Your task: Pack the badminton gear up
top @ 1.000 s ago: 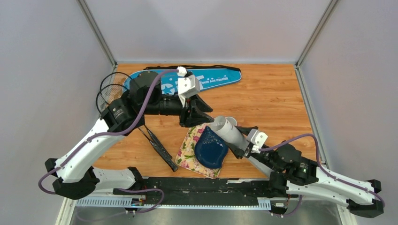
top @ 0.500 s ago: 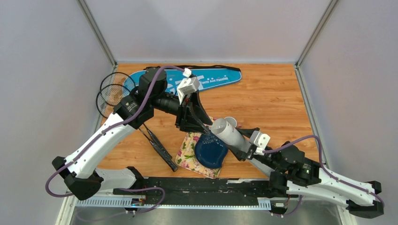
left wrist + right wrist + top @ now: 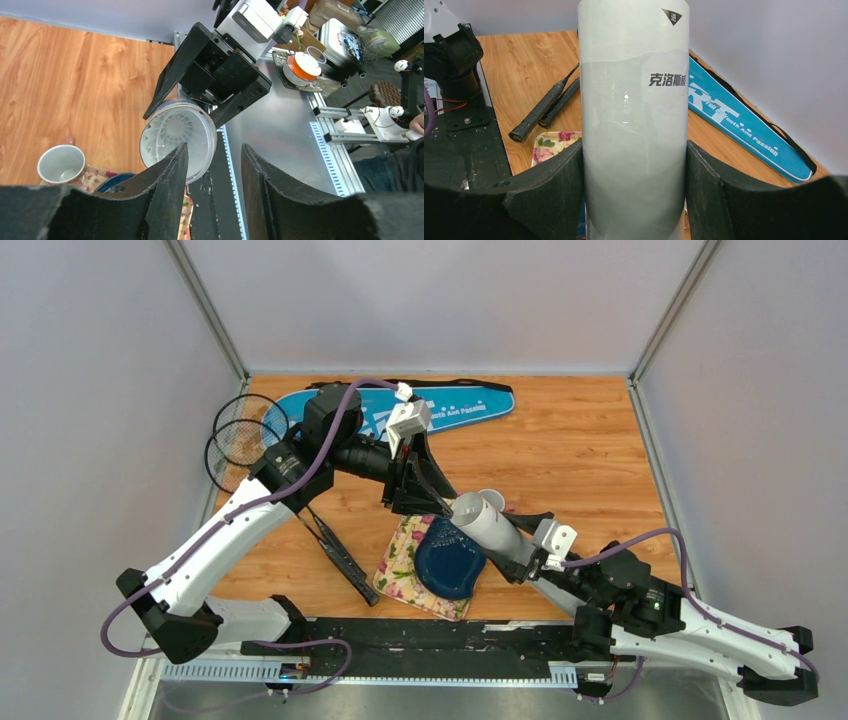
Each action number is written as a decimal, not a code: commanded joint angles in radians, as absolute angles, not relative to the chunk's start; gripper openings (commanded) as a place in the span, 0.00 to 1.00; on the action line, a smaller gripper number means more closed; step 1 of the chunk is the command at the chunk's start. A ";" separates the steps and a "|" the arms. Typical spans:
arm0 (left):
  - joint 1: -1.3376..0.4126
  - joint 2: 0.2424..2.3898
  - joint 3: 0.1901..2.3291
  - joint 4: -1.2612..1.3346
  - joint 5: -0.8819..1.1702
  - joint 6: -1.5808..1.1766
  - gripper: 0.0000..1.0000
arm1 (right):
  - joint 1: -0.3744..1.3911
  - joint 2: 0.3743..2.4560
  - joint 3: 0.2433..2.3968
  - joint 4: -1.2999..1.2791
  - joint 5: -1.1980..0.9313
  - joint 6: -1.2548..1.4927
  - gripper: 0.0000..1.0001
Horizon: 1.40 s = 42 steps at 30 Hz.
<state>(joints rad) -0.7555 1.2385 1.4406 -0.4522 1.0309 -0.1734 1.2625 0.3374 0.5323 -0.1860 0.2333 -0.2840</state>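
My right gripper [image 3: 508, 546] [image 3: 634, 150] is shut on the long white tube [image 3: 488, 525] [image 3: 633, 115] and holds it tilted above the dark blue plate. The tube's open mouth [image 3: 177, 139] faces my left gripper [image 3: 428, 500] [image 3: 214, 150], which is open and empty just in front of it. A white feather shuttlecock [image 3: 175, 131] sits inside the tube. Two black rackets [image 3: 240, 435] lie at the left, their handles [image 3: 544, 107] on the wood. The blue "SPORT" bag [image 3: 455, 408] [image 3: 744, 125] lies at the back.
A dark blue plate [image 3: 448, 562] rests on a floral cloth [image 3: 402, 562] under the tube. A small white cup [image 3: 491, 498] [image 3: 61, 164] stands beside the tube's mouth. Grey walls close in the wooden table [image 3: 580, 450] on three sides.
My left arm has turned its wrist and lowered its open gripper a little at the tube's mouth. The right arm with the tube has shifted slightly.
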 commanded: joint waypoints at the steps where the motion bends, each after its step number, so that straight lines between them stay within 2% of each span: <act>1: -0.750 1.235 1.445 -0.428 1.043 -0.166 0.51 | 1.262 0.324 0.586 -0.152 0.230 -0.284 0.21; 8: -0.752 1.239 1.436 -0.462 1.114 -0.143 0.44 | 1.264 0.330 0.586 -0.149 0.235 -0.284 0.21; 20: -0.752 1.266 1.453 -0.486 1.080 -0.127 0.48 | 1.264 0.339 0.586 -0.147 0.233 -0.284 0.21; 22: -0.752 1.267 1.453 -0.488 1.089 -0.129 0.42 | 1.266 0.339 0.586 -0.144 0.238 -0.284 0.21; 28: -0.761 1.259 1.448 -0.509 1.085 -0.109 0.37 | 1.264 0.344 0.584 -0.138 0.244 -0.287 0.21; 36: -0.782 1.282 1.474 -0.557 1.088 -0.080 0.34 | 1.264 0.351 0.588 -0.137 0.244 -0.287 0.21; 42: -0.787 1.279 1.486 -0.563 1.052 -0.083 0.24 | 1.262 0.347 0.588 -0.141 0.247 -0.285 0.20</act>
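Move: The open mouth of the shuttlecock tube, a feather skirt showing inside it, lies about 4 cm to the right of my left hand, 2 cm ahead and some 4 cm lower. Down on the table, roughly 35 cm below that hand, the mug stands about 27 cm ahead and 9 cm right, the blue plate some 15 cm ahead and 1 cm right. From my right hand, gripping the tube, the mouth is about 2 cm ahead, 5 cm left and 8 cm up. I bring my empty left fingers, still pointing right, down about 3 cm towards the tube's mouth in two short dips with a pause between, easing back about 1 cm. On the way I narrow them to roughly half their starting gap, tilting the wrist only slightly. My right hand holds the tube slanted in place, its mouth towards the left fingers. ##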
